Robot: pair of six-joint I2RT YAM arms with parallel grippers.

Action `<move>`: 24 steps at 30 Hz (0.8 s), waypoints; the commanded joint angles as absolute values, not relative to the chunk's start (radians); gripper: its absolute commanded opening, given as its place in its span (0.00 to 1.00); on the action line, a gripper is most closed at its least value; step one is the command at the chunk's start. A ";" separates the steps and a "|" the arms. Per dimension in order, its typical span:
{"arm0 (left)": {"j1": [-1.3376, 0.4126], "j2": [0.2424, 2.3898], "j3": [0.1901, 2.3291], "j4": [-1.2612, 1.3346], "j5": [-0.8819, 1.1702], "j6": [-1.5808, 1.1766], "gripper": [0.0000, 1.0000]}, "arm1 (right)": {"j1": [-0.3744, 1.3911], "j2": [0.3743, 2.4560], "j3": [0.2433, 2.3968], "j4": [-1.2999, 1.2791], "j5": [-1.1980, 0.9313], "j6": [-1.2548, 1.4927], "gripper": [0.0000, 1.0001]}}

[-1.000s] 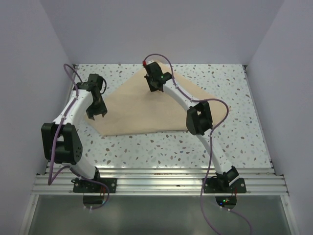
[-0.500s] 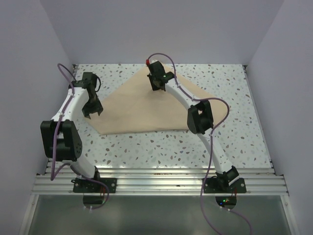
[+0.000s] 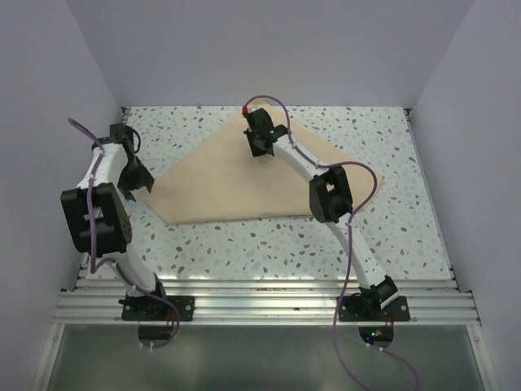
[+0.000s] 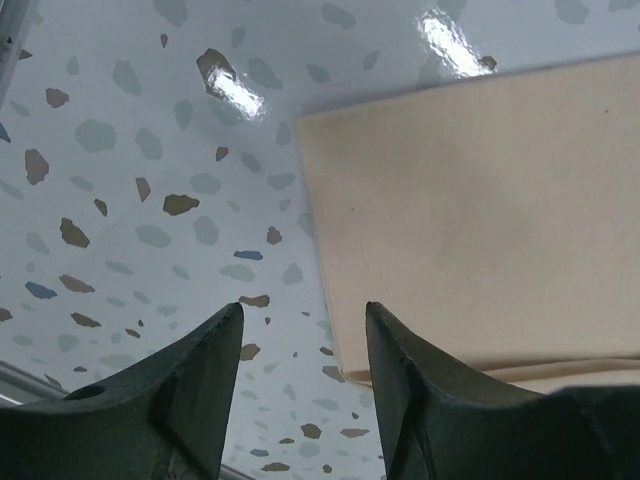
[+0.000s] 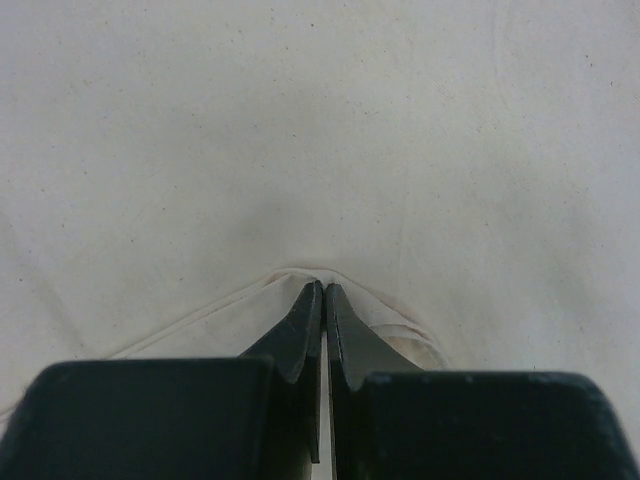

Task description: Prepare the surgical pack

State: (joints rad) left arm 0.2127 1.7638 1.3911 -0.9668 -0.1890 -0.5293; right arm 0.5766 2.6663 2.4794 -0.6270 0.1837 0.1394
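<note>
The surgical pack point(image 3: 244, 183) is a large tan cloth lying flat and folded on the speckled table, with a corner pointing to the back. My right gripper point(image 3: 259, 145) is on the cloth, in from that back corner; in the right wrist view it point(image 5: 323, 285) is shut on a small raised peak of the cloth point(image 5: 300, 130). My left gripper point(image 3: 134, 181) hangs open just off the cloth's left corner. In the left wrist view its tips point(image 4: 303, 308) straddle bare table, and the folded cloth edge point(image 4: 480, 200) runs beside the right finger point(image 4: 420, 400), with nothing between the fingers.
Grey walls close in on the left, right and back of the table point(image 3: 244, 244). An aluminium rail point(image 3: 269, 305) with both arm bases runs along the near edge. Purple cables loop off both arms.
My left arm has swung left, off the cloth toward the table's left edge, and its jaws have widened a little. The right gripper stays shut on the cloth in from the back corner.
</note>
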 commanded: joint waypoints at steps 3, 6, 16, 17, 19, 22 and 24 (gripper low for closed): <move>0.275 1.839 1.433 -0.893 -0.103 -0.496 0.56 | 0.574 2.678 2.479 -0.623 0.156 0.167 0.01; 0.296 1.862 1.431 -0.861 -0.071 -0.471 0.54 | 0.574 2.680 2.479 -0.623 0.150 0.169 0.02; 0.314 1.924 1.439 -0.822 -0.086 -0.443 0.52 | 0.574 2.691 2.485 -0.620 0.127 0.184 0.05; 0.316 1.936 1.439 -0.821 -0.093 -0.440 0.52 | 0.574 2.692 2.487 -0.621 0.124 0.184 0.05; 0.324 1.942 1.439 -0.821 -0.098 -0.436 0.52 | 0.574 2.692 2.487 -0.618 0.120 0.189 0.05; 0.330 1.947 1.442 -0.818 -0.103 -0.434 0.52 | 0.574 2.695 2.487 -0.618 0.117 0.193 0.06; 0.328 1.947 1.445 -0.810 -0.094 -0.434 0.52 | 0.574 2.695 2.490 -0.617 0.112 0.195 0.06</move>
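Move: The surgical wrap's left corner lies about 4 cm ahead, 4 cm left and 7 cm below the left hand. The wrap's near corner is roughly 6 cm back and 6 cm right of that hand; the table's left edge passes about 10 cm left of the left corner, level with it. From the right hand, resting on the wrap, that left corner is some 35 cm left and 13 cm back. Left hand, fingers half open, sinks about 5.5 cm, easing left towards the wrap's left corner; right hand stays put. ##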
